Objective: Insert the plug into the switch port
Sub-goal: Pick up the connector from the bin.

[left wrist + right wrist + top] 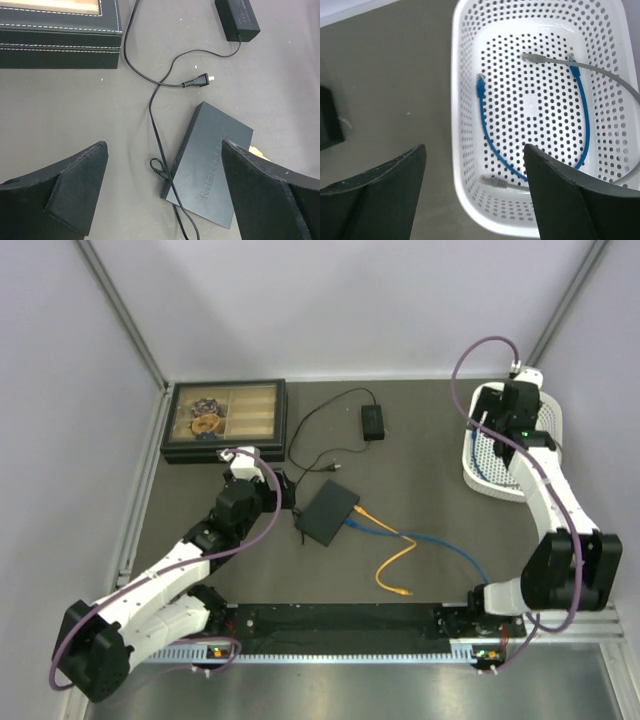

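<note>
The dark grey switch (328, 513) lies flat mid-table, also the switch (212, 162) in the left wrist view. A yellow cable (392, 562) and a blue cable (440, 545) run into its ports on the right edge (352, 518). My left gripper (290, 492) (164, 145) hovers open just left of the switch, holding nothing. My right gripper (492, 430) (475, 149) hangs open and empty over the white basket (478, 472) (465, 60). Inside lie a blue cable with its plug (480, 85) and a grey cable with its plug (495, 183).
A black power brick (373, 421) (239, 19) sits behind the switch; its thin lead (152, 107) loops past the switch's left corner, and a loose plug end (200, 80) lies on the mat. A black compartment case (225, 420) stands at the back left. The yellow cable's free end (400, 591) lies near the front.
</note>
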Available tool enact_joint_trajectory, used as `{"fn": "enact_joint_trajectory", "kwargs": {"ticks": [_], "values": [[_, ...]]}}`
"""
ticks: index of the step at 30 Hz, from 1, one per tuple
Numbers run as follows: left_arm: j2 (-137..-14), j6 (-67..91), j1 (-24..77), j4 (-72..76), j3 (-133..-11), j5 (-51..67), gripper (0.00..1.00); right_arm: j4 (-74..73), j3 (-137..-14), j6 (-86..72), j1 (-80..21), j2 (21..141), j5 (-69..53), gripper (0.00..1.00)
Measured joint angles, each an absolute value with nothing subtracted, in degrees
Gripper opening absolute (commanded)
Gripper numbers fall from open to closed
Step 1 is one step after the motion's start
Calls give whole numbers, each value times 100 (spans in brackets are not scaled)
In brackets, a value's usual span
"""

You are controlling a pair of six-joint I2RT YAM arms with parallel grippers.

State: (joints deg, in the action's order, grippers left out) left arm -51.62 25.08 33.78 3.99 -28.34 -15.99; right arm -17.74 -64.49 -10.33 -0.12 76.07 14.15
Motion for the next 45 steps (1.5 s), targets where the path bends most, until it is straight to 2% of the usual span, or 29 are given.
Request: {"fn": "enact_joint_trajectory", "kwargs": {"ticks": [6,12,14,22,26,29,32,33,35,41,45], "values": [[-5275,2475,3378,438,-2834,-1621,99,-1828,-7102,-1127,895,8877,467,68],[-5428,2421,3378,456,-2834,-1671,99,-1946,-7682,-1081,1256,10031,-228,53],[-5457,2405,3378,471,-2834,-1704,99,-2016,-7787,-1041,1282,10353,-392,46],[-5568,2383,3376,523,-2834,-1750,99,-2215,-8130,-794,1288,11323,-770,38],[-5596,2383,3378,541,-2834,-1750,99,-2294,-8169,-652,1288,11526,-904,37],[-5616,2383,3376,563,-2834,-1747,99,-2469,-8274,-521,1291,11629,-961,31],[-5618,2383,3378,567,-2832,-1747,99,-2526,-8344,-395,1293,11677,-923,18],[-5618,2383,3378,565,-2832,-1747,99,-2536,-8344,-357,1293,11679,-902,10],[-5618,2383,3376,567,-2832,-1747,99,-2536,-8344,-281,1299,11679,-829,1],[-5616,2383,3376,565,-2832,-1747,99,-2543,-8309,-204,1302,11577,-805,0],[-5612,2386,3378,563,-2832,-1747,99,-2617,-8189,-204,1288,11074,-773,0]]}}
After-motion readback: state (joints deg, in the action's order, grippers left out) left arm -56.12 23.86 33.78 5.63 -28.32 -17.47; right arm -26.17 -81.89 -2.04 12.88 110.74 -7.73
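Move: In the bin, the blue connector lies about 10 cm ahead of the right hand, 4 cm to its right and 19 cm below. On the bin floor with it, a gray plug lies some 9 cm to its right and 1 cm farther out, and a second blue plug about 14 cm to its right and 1 cm nearer. From the left hand, the blue connector is roughly 20 cm ahead, 48 cm right and 13 cm lower. Plunging about 19 cm into the bin, the right hand first swings forward and right towards the blue connector, tipping its fingers some 30 degrees downward and narrowing them on the way. At the bottom the fingers shut, pinching the blue cable just behind the connector's boot, then rise about 3.5 cm with it. The open left hand sinks slightly, about 2 cm. ##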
